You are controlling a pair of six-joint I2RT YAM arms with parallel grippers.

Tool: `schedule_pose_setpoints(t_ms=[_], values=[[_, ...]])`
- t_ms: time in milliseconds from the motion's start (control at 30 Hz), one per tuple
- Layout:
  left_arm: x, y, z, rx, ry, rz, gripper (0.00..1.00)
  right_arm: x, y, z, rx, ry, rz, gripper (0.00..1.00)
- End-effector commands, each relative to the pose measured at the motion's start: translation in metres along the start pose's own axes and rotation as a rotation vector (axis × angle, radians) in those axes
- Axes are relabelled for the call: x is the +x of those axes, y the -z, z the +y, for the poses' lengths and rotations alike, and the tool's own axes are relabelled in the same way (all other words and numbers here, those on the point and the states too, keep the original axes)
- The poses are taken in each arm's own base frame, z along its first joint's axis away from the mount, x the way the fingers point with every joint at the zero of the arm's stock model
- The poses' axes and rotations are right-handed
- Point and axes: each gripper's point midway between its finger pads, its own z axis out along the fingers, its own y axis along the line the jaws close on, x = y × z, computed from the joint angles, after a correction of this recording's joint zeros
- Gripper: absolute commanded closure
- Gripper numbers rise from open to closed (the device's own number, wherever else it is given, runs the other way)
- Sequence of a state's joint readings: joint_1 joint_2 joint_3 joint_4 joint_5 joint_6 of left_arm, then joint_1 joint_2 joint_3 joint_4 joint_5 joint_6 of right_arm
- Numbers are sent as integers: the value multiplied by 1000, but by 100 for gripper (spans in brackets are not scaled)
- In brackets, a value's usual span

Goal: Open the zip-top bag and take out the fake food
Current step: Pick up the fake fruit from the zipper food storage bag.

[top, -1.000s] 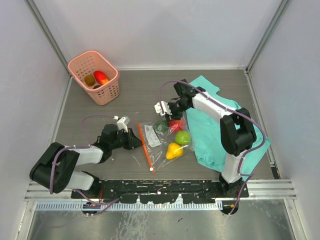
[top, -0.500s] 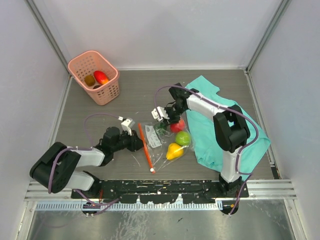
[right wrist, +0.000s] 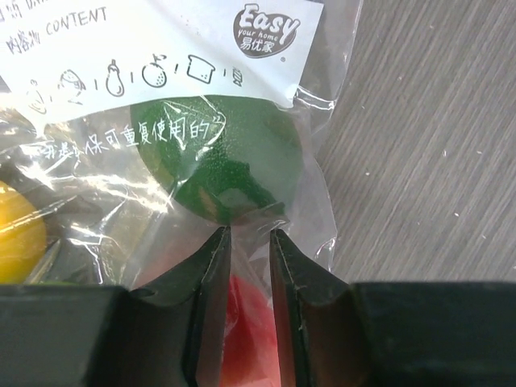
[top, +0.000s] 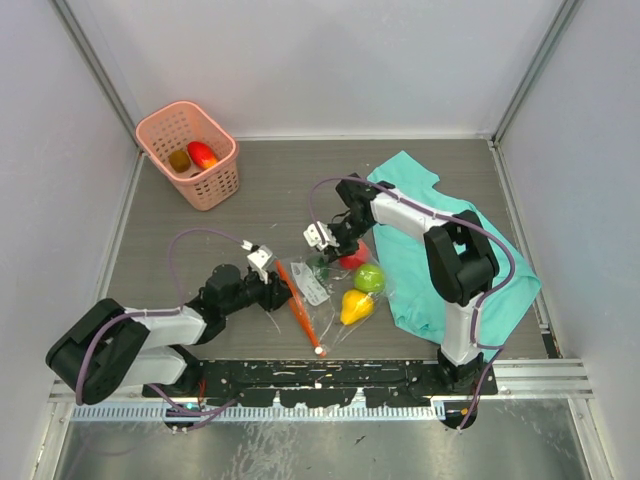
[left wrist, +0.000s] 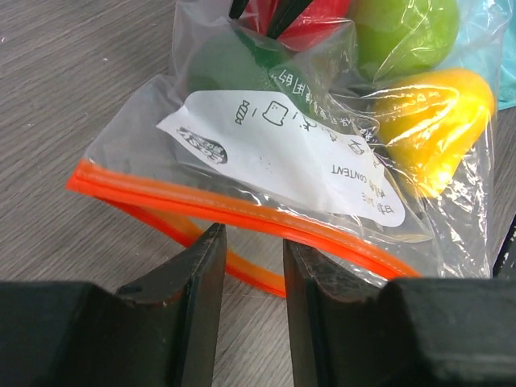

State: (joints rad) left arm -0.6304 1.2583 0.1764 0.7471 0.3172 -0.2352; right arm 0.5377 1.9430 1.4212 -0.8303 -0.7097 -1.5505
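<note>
The zip-top bag [top: 312, 290] lies mid-table, its orange zip strip [left wrist: 201, 197] toward my left arm, the two lips parted. Fake food is inside: dark green [right wrist: 234, 173], red [right wrist: 246, 330], light green [top: 369, 278] and yellow [top: 356, 306] pieces. My left gripper [left wrist: 252, 235] is open just short of the strip, its tips at the lower lip, nothing pinched. My right gripper [right wrist: 249, 234] is over the bag's far end. Its jaws are narrowly open with loose bag film between them, and the red piece shows beneath.
A pink basket [top: 215, 185] at the back left holds a red fruit and a brownish one. A teal cloth [top: 450, 240] lies crumpled on the right, partly under the right arm. The enclosure walls stand close on three sides.
My left gripper slid right with the zip strip, then let it go and opened. The bag shifted toward the near edge. My right gripper came down onto the bag's far end and its jaws narrowed.
</note>
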Motion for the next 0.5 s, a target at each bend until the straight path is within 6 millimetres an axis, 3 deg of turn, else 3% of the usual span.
schedule_pose_setpoints(t_ms=[0,233,467], values=[[-22,-4,-5,19,-119,-84,63,-26,0,7,-25,15,-87,68],[-27,-7,-20,60,-157,-112,45,-26,-3,16,-51,-7,-87,68],[-8,-19,-18,50,-137,-61,29,-35,-3,20,-60,-65,-127,67]])
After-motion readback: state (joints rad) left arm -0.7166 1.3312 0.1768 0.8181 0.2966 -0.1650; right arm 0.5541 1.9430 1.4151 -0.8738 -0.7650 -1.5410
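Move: The left hand is at the orange zip mouth, with the dark-green fruit inside the bag about 5 cm ahead, 9 cm right and 3 cm below; the yellow fruit lies 3 cm back and 16 cm right, the red one 8 cm ahead and 15 cm right. From the right hand, at the bag's far part, the dark-green fruit is some 3 cm back, 3 cm left and 3 cm below, the red fruit 3 cm right. Left fingers spread wide at the bag mouth, easing 2 cm right and back; right hand draws back 2 cm. ##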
